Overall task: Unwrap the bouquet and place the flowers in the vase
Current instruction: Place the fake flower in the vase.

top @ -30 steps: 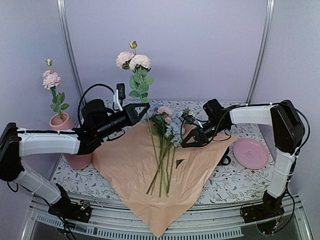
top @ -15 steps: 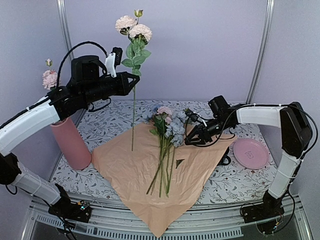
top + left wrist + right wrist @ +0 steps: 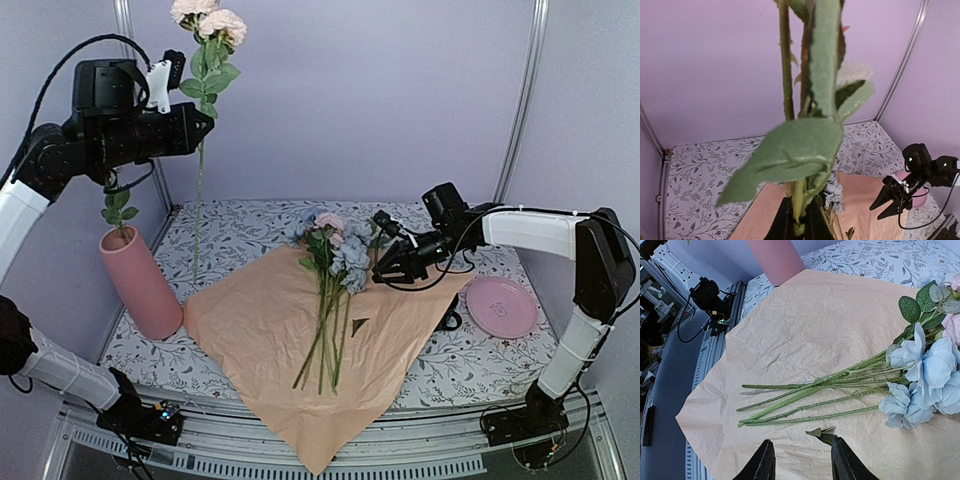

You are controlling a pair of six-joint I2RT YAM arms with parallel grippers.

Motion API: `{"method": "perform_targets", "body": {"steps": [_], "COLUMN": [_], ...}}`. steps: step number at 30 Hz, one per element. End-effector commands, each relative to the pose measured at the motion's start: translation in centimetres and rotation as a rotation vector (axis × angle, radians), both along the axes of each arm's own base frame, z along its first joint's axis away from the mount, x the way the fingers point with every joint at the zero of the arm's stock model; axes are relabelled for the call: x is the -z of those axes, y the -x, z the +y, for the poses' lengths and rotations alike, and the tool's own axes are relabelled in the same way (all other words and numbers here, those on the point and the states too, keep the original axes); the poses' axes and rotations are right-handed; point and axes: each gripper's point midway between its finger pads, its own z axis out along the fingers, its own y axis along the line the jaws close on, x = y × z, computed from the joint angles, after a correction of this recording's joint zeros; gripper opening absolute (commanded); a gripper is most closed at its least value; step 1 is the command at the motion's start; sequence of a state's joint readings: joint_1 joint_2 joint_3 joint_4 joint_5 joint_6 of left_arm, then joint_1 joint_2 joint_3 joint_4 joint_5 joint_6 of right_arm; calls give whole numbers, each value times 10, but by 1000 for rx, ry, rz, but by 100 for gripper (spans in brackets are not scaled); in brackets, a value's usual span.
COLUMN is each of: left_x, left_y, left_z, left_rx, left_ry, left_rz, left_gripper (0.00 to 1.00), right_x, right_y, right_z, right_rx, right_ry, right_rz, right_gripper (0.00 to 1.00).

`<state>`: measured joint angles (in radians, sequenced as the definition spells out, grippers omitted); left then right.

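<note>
The bouquet lies unwrapped, its peach paper (image 3: pixel 262 330) spread flat on the table. Several flowers (image 3: pixel 330 270) lie on it, their stems (image 3: pixel 815 395) pointing toward the near edge and blue blooms (image 3: pixel 925 380) at the far end. My left gripper (image 3: pixel 203 130) is raised high and shut on the stem of a pink flower (image 3: pixel 210 18). That stem (image 3: pixel 799 200) hangs down right of the pink vase (image 3: pixel 140 285). A leafy stem (image 3: pixel 118 208) stands in the vase. My right gripper (image 3: pixel 385 277) hovers open and empty over the paper, right of the blooms.
A flat pink plate (image 3: pixel 500 305) sits at the right of the floral tablecloth (image 3: pixel 470 365). A small leaf scrap (image 3: pixel 820 432) lies on the paper by my right gripper (image 3: pixel 802 462). The paper's near corner overhangs the table's front edge. Metal frame posts (image 3: pixel 520 100) stand behind.
My left arm has lifted the pink flower up and to the left, from beside the pile to high beside the vase. The right gripper stays near the blooms, barely shifted.
</note>
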<state>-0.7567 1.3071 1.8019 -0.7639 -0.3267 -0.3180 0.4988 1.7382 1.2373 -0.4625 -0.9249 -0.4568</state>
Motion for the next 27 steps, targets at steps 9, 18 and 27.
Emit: {"method": "perform_targets", "body": {"steps": [9,18,27], "left_x": [-48,-86,-95], "left_y": [27,34,10], "left_z": [117,171,200], "left_rx": [-434,-690,-782], "left_ry": [-162,-238,-294], "left_rz": [-77,-244,-285], "left_gripper": [0,0,0], "right_x": [-3,-8,-14], "right_y": [-1,0,1], "right_z": [-2,-4,-4], "right_rx": [0,2,-1], "right_ry": [7,4,-5], "right_rz": [-51,-76,-89], "right_gripper": [41,41,41]}}
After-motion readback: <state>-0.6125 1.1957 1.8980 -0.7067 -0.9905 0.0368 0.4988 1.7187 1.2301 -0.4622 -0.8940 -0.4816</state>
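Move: The vase stands about 20 cm to the left gripper's left and level with it front to back, its middle some 34 cm below. The single pink flower already in it rises in the same spot, about 10 cm below gripper height. The heads of the loose bouquet lie roughly 28 cm to this gripper's right, 20 cm farther out and 43 cm down. From the right gripper the vase is about 60 cm left, 2 cm farther out and a little lower. Carry the flower held upright in the left gripper about 19 cm to the left, over the vase, rising some 9 cm as you go so the hanging stem comes up with it. Swing the wrist about 40 degrees counter-clockwise and let the fingertips tip up a little, keeping the fingers shut on the stem. ##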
